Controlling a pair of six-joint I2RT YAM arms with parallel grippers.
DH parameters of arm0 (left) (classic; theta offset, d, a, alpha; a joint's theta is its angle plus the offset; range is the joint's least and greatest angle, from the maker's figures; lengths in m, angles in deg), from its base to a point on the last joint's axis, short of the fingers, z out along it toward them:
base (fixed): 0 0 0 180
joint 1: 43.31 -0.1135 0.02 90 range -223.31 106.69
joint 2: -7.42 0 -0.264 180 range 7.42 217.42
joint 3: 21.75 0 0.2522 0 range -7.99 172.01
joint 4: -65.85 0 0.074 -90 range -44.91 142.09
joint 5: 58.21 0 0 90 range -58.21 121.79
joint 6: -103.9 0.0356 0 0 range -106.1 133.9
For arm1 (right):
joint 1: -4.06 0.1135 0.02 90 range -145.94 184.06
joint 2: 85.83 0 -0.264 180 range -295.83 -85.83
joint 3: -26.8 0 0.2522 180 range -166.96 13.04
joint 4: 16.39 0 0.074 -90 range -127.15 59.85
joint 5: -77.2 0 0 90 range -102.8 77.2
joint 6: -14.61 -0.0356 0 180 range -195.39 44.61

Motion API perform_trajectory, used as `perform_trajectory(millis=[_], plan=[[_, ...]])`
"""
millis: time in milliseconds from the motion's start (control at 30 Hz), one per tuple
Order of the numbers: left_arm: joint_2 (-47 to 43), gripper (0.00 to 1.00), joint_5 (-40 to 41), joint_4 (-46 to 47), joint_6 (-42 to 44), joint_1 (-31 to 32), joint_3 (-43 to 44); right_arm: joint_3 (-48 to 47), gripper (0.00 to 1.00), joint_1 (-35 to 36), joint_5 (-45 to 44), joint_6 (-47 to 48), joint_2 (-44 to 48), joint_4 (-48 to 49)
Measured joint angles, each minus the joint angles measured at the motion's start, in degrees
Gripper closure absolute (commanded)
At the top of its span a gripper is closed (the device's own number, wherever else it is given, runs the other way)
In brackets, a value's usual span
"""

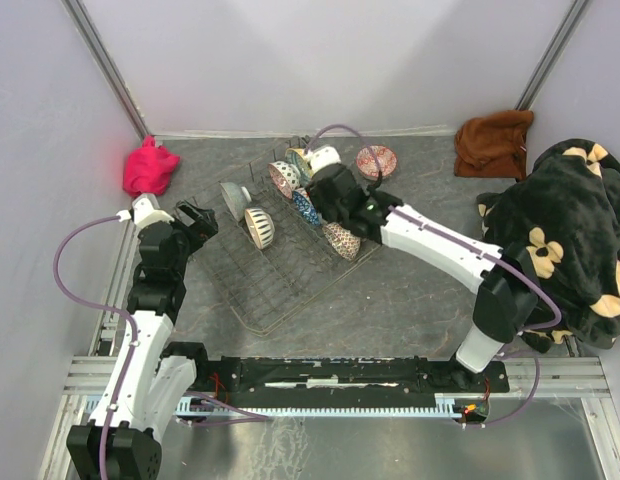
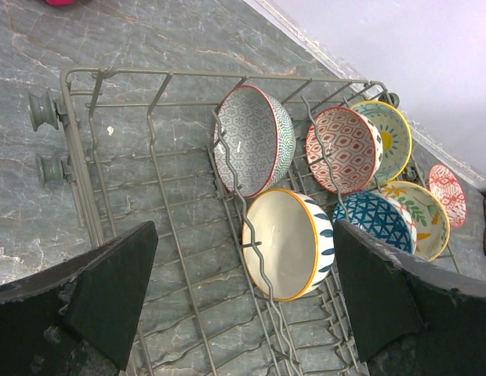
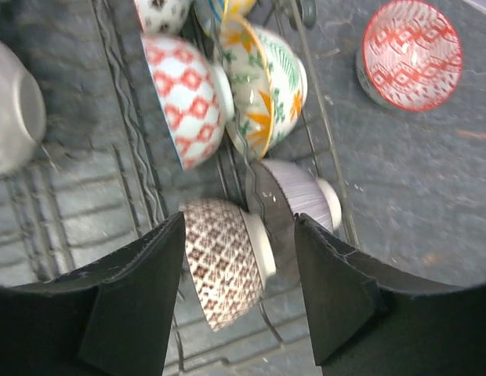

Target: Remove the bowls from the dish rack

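Note:
The dish rack [image 1: 252,282] lies askew mid-table with several bowls standing on edge between its tines. My right gripper [image 1: 340,205] [image 3: 239,223] hangs open over the rack's right row. A brown-patterned bowl [image 3: 227,258] [image 1: 342,240] stands between its fingers, and a purple-striped bowl [image 3: 306,196] is just behind. Further along that row are a red-diamond bowl [image 3: 184,102] and a floral bowl [image 3: 266,86]. My left gripper [image 1: 200,222] [image 2: 244,251] is open and empty above the rack's left side, facing a white bowl with an orange rim [image 2: 290,243] and a grey-green bowl [image 2: 255,137].
One red-patterned bowl [image 1: 376,160] [image 3: 410,55] sits on the table beyond the rack. A pink cloth [image 1: 150,168] lies at the back left, a brown cloth [image 1: 493,143] at the back right, and a black flowered blanket [image 1: 570,240] along the right side.

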Motion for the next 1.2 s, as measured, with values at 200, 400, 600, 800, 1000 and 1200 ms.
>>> perform_trajectory(millis=[200,400,600,800,1000,1200], plan=[[1.33,0.01,-0.24,0.00,0.00,0.00,0.00,3.32,0.37,10.38,-14.19,2.82,-0.13,-4.44],[2.56,0.01,-0.28,0.00,0.00,0.00,0.00,4.11,0.41,15.28,-21.57,3.85,-2.32,-7.06],[2.54,0.01,-0.26,0.00,0.00,0.00,0.00,3.76,0.46,15.43,-28.96,4.11,-9.57,-9.51],[2.56,0.01,-0.26,0.02,0.00,0.00,0.00,3.39,0.53,15.47,-33.57,4.50,-14.05,-10.67],[2.56,0.01,-0.26,0.07,0.00,0.00,-0.02,2.36,0.71,15.47,-37.53,5.03,-15.91,-10.73],[2.71,0.01,-0.26,0.46,0.00,0.00,-0.04,2.14,0.79,15.65,-40.39,5.14,-17.42,-10.32]])
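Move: The brown-dotted bowl I go for with my right hand stands about 3 cm back, some 2 cm to the right and 13 cm below it. Beyond that bowl, the grey bowl is about 6 cm farther out and 5 cm to its right; the blue bowl is some 11 cm farther out and 8 cm to its left. The striped bowl is about 19 cm left of my right hand and 2 cm ahead. From my left hand the dotted bowl lies about 32 cm right, 4 cm ahead and 13 cm lower. I swing my empty right hand back about 7 cm over the rack while starting to sink, then come down onto the brown-dotted bowl, edging a little forward and right, some 9 cm lower in all. Meanwhile I roll the wrist about 45 degrees, left side dropping, so the fingers straddle the bowl's upper rim, and close them on it until they pinch it. ##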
